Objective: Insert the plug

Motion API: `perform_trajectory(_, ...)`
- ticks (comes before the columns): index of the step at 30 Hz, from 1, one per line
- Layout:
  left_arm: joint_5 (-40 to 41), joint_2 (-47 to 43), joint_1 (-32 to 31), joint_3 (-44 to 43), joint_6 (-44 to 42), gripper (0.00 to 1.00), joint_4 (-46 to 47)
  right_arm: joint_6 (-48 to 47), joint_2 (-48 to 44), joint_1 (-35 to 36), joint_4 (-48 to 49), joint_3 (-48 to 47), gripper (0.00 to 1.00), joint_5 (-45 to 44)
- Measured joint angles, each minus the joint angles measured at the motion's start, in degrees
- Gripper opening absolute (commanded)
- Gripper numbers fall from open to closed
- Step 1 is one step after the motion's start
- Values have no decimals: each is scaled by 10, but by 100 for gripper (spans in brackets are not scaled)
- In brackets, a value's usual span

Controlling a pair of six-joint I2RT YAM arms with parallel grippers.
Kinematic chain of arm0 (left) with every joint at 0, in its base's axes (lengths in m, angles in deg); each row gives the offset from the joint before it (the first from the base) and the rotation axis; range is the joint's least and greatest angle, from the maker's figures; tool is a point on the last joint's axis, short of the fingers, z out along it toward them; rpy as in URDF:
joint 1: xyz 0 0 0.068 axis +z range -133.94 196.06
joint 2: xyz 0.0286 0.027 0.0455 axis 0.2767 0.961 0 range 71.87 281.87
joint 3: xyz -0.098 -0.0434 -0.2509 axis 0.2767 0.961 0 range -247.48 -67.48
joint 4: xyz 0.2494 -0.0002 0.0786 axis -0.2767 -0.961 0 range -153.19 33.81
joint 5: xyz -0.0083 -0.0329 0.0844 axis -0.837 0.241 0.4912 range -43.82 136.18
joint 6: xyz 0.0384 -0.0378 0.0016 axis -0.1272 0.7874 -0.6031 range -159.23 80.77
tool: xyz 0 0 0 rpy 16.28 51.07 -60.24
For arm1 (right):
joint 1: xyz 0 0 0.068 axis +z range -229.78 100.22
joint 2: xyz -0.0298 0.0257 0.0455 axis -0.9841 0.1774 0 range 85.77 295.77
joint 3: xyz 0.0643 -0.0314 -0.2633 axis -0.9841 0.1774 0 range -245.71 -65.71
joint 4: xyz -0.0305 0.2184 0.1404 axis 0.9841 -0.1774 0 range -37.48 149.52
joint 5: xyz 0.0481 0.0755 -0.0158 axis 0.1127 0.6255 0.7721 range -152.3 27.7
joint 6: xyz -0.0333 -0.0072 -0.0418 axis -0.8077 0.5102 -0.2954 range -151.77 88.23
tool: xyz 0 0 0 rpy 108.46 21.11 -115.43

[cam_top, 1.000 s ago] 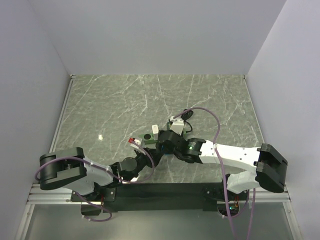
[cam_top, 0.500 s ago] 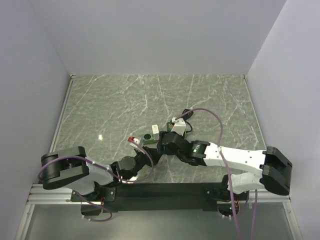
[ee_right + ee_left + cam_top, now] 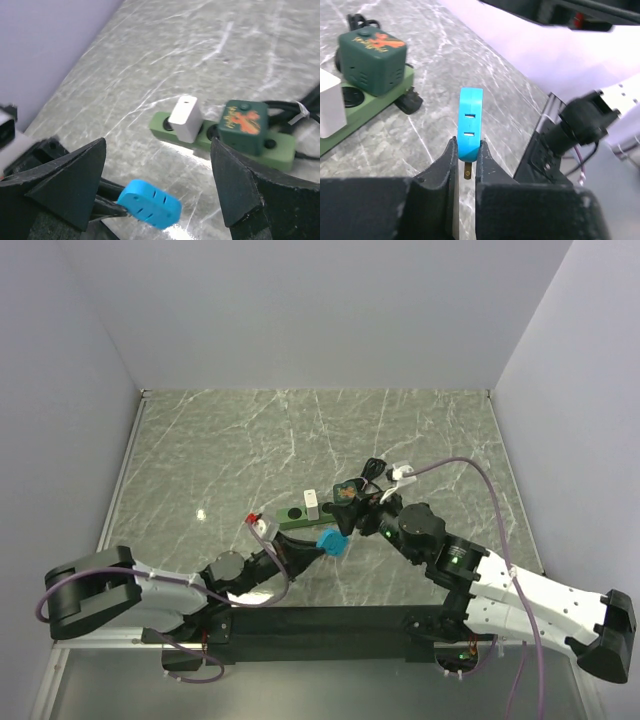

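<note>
A blue plug is pinched at its lower end between the fingers of my left gripper, which is shut on it. A brass prong shows between the jaws, and the plug is held above the table. The green power strip lies just beyond. It carries a white charger and a dark green cube adapter. My right gripper stands wide open above the plug, holding nothing.
A black cable coil lies behind the strip's right end. Pale walls enclose the marbled table on three sides. The black base rail runs along the near edge.
My left gripper has shut on the blue plug. My right gripper has opened wider, let go of it and drawn back to the right. The plug now shows between the arms.
</note>
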Motion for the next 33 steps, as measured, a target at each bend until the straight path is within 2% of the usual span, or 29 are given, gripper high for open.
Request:
perform_trajectory(3, -24, -25, 2, 9, -10, 0, -2, -35, -3, -9, 34, 19, 91, 39)
perform_trajectory(9, -67, -121, 22, 13, -16, 0, -48, -85, -57, -82, 72, 91, 91, 195)
perform_trajectory(13, -97, -201, 42, 13, -20, 0, -95, -105, -78, -93, 104, 101, 89, 300)
perform_trajectory(18, -125, -263, 50, 13, -22, 0, -151, -120, -58, -95, 153, 101, 85, 416)
perform_trajectory(23, -142, -274, 50, 13, -24, 1, -176, -136, -12, -97, 167, 92, 79, 504)
perform_trajectory(24, -146, -273, 50, 13, -25, 0, -179, -138, -4, -98, 167, 89, 77, 512)
perform_trajectory(25, -150, -272, 50, 13, -25, 0, -181, -141, 2, -98, 167, 86, 69, 521)
perform_trajectory(28, -155, -270, 50, 13, -28, 0, -188, -146, 9, -99, 170, 86, 53, 544)
perform_trajectory(31, -159, -268, 50, 13, -31, 0, -190, -152, 10, -99, 167, 84, 42, 552)
perform_trajectory(32, -160, -268, 50, 13, -32, 0, -190, -156, 11, -99, 166, 83, 33, 553)
perform_trajectory(33, -161, -268, 50, 13, -32, 1, -190, -160, 14, -101, 166, 81, 19, 553)
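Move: The left gripper already holds the blue plug, its middle about 1 cm ahead and 2 cm right of the finger pads, at pad height. From the open right hand, that plug lies roughly 5 cm back, 3 cm left and 5 cm below. Beyond, on the green power strip, some 18 to 19 cm below the right hand, the white plug stands about 9 cm ahead and 8 cm left, the green box about 11 cm ahead and 1 cm right. The right hand draws back about 8 cm and some 4 cm to the left, away from the white plug and green box, swinging roughly 45 degrees counter-clockwise until its fingers point left at the blue plug, then closes its wide-open jaws by more than half and pinches the plug's free end. Meanwhile the left hand keeps its grip and carries the plug up about 6 cm and back and a little left, eases down a centimetre or so and holds it there for the right fingers. ##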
